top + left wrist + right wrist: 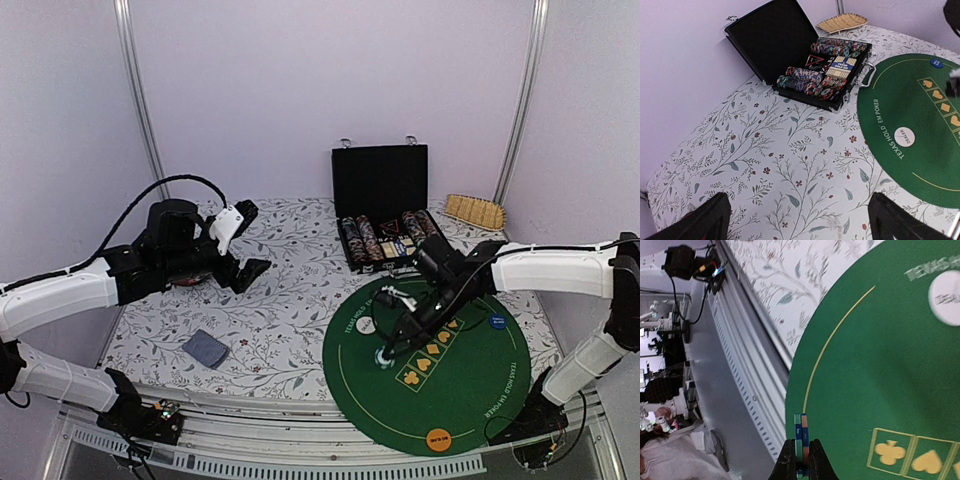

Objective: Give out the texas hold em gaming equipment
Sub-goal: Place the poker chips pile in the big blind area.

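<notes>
My right gripper [385,353] is shut on two striped poker chips [801,436], held on edge side by side just above the round green mat [470,395], near its club symbol [889,452]. A white dealer disc [365,325] lies on the mat's left part, a blue disc [497,321] at its right and an orange disc [437,437] at its near edge. More chips fill the open black case [385,238]. A blue-grey card deck [206,348] lies on the floral cloth. My left gripper [243,243] hangs open above the cloth, its fingers [900,220] wide apart with nothing between them.
A woven tan basket [475,210] sits at the back right beside the case. The case lid [772,37] stands upright. The table's metal front rail [747,375] runs just past the mat's near edge. White walls close in the back and sides.
</notes>
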`<state>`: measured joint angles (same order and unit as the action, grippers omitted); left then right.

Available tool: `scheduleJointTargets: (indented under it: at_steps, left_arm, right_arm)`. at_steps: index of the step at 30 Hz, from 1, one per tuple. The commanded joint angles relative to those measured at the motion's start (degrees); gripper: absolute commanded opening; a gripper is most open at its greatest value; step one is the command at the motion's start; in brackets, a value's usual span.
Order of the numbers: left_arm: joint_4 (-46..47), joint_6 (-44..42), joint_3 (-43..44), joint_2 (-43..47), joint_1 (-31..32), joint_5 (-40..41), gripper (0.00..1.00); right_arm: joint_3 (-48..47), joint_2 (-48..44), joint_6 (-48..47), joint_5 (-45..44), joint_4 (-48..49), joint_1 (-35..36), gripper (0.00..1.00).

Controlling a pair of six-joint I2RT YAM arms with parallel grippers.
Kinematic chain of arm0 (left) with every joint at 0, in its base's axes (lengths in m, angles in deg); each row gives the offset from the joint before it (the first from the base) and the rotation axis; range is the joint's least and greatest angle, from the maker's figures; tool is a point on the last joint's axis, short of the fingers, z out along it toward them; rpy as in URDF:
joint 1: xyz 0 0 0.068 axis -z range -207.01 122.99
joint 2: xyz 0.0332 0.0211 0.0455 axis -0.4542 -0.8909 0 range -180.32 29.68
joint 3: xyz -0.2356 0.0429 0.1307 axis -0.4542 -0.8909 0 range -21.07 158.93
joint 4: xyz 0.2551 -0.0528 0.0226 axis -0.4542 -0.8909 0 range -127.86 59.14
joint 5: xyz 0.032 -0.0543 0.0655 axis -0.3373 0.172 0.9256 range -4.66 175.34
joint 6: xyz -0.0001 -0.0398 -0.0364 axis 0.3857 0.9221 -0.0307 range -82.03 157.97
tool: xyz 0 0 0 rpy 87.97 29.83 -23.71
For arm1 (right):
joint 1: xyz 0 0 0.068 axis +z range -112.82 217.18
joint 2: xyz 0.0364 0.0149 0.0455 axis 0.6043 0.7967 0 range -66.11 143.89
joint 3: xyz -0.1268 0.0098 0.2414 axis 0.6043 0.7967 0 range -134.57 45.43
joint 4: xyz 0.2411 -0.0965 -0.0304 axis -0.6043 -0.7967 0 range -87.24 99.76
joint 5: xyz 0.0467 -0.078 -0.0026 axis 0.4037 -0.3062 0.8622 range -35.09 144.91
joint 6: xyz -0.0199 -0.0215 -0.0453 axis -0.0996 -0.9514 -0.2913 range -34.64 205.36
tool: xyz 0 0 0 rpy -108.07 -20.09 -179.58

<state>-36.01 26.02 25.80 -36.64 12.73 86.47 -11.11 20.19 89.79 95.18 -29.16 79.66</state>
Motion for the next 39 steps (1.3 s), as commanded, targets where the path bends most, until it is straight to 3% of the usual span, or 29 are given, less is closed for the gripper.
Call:
scheduleJointTargets:
  at_steps: [1,12,19,25,29,34,39]
  left_arm:
    - [0.84,0.17,-0.11,0.75,0.11,0.37,0.98]
    - [0.75,0.22,-0.16,0.50,0.22,-0.13,0.98]
    - [0.75,0.30,-0.19,0.34,0.24,-0.34,0.98]
    - [0.84,0.32,-0.20,0.25,0.24,-0.25,0.98]
    - [0.75,0.28,-0.20,0.22,0.24,-0.26,0.98]
    - [0.76,0.28,-0.21,0.24,0.31,-0.31,0.98]
    - [0.72,0.18,-0.20,0.23,0.32,-0.34,0.98]
  right_arm:
    - [3.84,0.98,8.14,7.53,5.47,6.84,0.02]
    - [11.78,7.64,11.48,15.14,17.49,10.65,0.02]
    - [11.60,13.61,8.48,12.16,15.73,10.70,0.03]
    - [10.25,16.61,7.46,5.61,12.02,10.89,0.16]
    - [7.76,17.08,6.44,-1.12,7.27,10.94,0.36]
    - [4.87,15.04,6.72,-8.16,2.46,11.22,0.52]
    - [0.12,14.71,9.24,-16.60,-1.80,16.79,0.57]
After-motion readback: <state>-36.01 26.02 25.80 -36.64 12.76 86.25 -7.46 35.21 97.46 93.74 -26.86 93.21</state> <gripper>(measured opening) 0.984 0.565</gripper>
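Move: The right hand, holding the pile of poker chips about 12 cm above the mat, has its drop spot, the curved line at the mat's near-left edge, some 9 cm back and 2 cm to its left. The club symbol lies about 2 cm back and 5 cm to its right; the dealer button 8 cm ahead and 3 cm left; the orange button 15 cm back and 10 cm right. From the idle left hand the spot is roughly 25 cm back, 22 cm right and 22 cm down. Draw the right hand back about 9 cm towards the mat's near-left edge, sinking as it goes and tipping the fingertips some 20 degrees further back towards the base. Then lower the held chips almost straight down, for about 10 cm of descent in all, onto the yellow line; open the fingers a bit over halfway to let go, and ease up by a centimetre. ##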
